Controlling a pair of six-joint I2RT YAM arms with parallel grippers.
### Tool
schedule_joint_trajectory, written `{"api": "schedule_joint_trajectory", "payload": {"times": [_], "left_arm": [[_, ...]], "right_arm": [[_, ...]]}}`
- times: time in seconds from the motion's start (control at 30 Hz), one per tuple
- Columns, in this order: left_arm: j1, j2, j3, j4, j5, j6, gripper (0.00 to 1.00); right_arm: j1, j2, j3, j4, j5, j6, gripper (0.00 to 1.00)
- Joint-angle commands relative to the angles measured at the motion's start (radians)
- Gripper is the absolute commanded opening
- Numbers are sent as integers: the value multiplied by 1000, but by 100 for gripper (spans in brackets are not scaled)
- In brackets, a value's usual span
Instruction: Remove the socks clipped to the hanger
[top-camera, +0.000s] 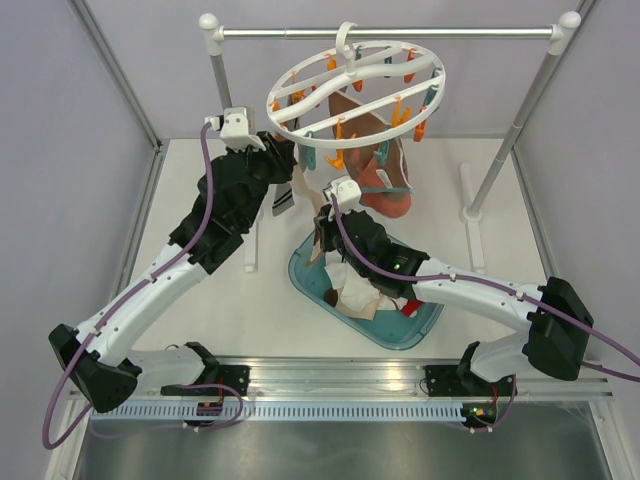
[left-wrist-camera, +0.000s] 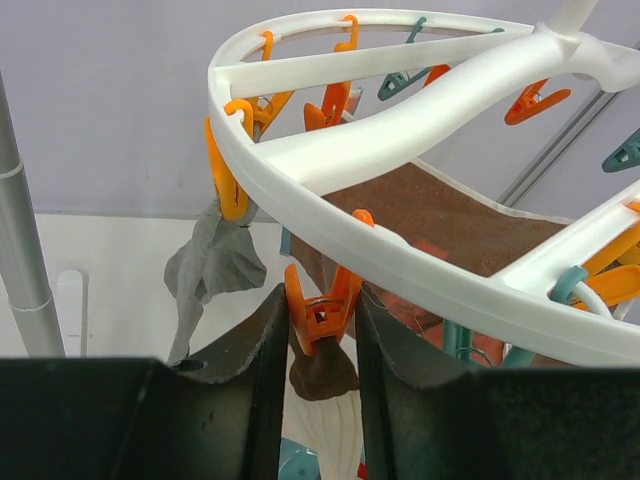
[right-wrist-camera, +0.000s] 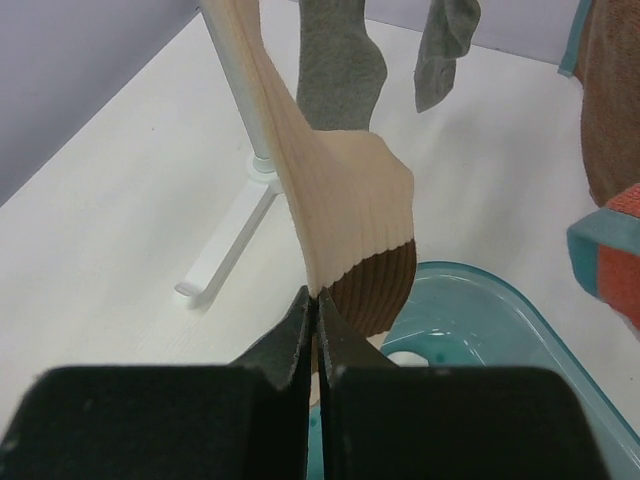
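Note:
The white ring hanger (top-camera: 355, 90) (left-wrist-camera: 400, 140) hangs from the rail with orange and teal clips. My left gripper (left-wrist-camera: 320, 300) points level at its rim, jaws pressed on both handles of an orange clip (left-wrist-camera: 322, 312). That clip pinches the brown end of a beige ribbed sock (left-wrist-camera: 325, 420). Lower down, my right gripper (right-wrist-camera: 315, 297) is shut on the same sock (right-wrist-camera: 350, 200), where beige meets its brown heel. A grey sock (left-wrist-camera: 210, 265) (right-wrist-camera: 340, 60) hangs from a neighbouring orange clip, and another grey sock (right-wrist-camera: 445, 45) hangs further along.
A teal bin (top-camera: 420, 325) (right-wrist-camera: 520, 320) holding dropped socks sits under the right arm. Brown cloth (left-wrist-camera: 440, 220) and coral cloth (top-camera: 385, 195) hang from the ring's far side. The metal rail stand (top-camera: 390, 32) has grey posts (left-wrist-camera: 20, 250) and a foot (right-wrist-camera: 225, 250).

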Motion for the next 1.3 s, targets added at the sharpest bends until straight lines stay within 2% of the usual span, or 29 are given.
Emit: {"api": "schedule_joint_trajectory", "payload": {"times": [0.0, 0.63, 0.7, 0.73, 0.77, 0.8, 0.83, 0.87, 0.93, 1.07, 1.27], "left_arm": [[0, 3, 46, 19, 12, 50, 2], [0, 9, 57, -8, 48, 35, 2], [0, 9, 57, -7, 56, 30, 2], [0, 12, 57, -10, 58, 28, 2], [0, 13, 58, -10, 62, 25, 2], [-1, 15, 60, -10, 62, 25, 2], [-1, 18, 60, -11, 64, 24, 2], [-3, 18, 60, -11, 65, 22, 2], [-7, 21, 61, -13, 65, 22, 2], [-7, 21, 61, -13, 61, 19, 2], [-12, 23, 69, -17, 71, 10, 2]], "right_arm": [[-2, -24, 13, -4, 40, -2, 1], [-5, -348, -251, -142, 132, 49, 1], [-4, -363, -274, -147, 134, 55, 8], [-5, -366, -282, -145, 129, 58, 16], [-4, -369, -287, -145, 117, 57, 36], [-5, -374, -291, -144, 108, 54, 46], [-4, -374, -294, -127, 96, 48, 61], [-2, -374, -293, -115, 74, 28, 66], [-2, -351, -290, -63, 53, 9, 73], [4, -262, -242, 50, 13, -31, 78], [21, 3, -95, 269, 11, -87, 84]]}}
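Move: The right hand already pinches the lower part of the beige-brown sock. The blue bin's middle lies about 8 cm back, 9 cm to the right and 20 cm below it, and the orange clip is some 6 cm ahead, 6 cm left and 17 cm up. The left hand has that clip between its fingers, with the sock's middle about 3 cm back, 4 cm right and 9 cm below; the grey striped sock hangs roughly 7 cm ahead, 3 cm left and 12 cm lower. Keeping its pinch on the sock, the right hand pulls it away from the clip, about 9 cm right and 4 cm back, then sinks a few centimetres, opens wide and lets go over the bin. Still open, it swings back left some 6 cm and a little forward. The left hand keeps squeezing the orange clip at the ring, shifting about 1 cm right. ##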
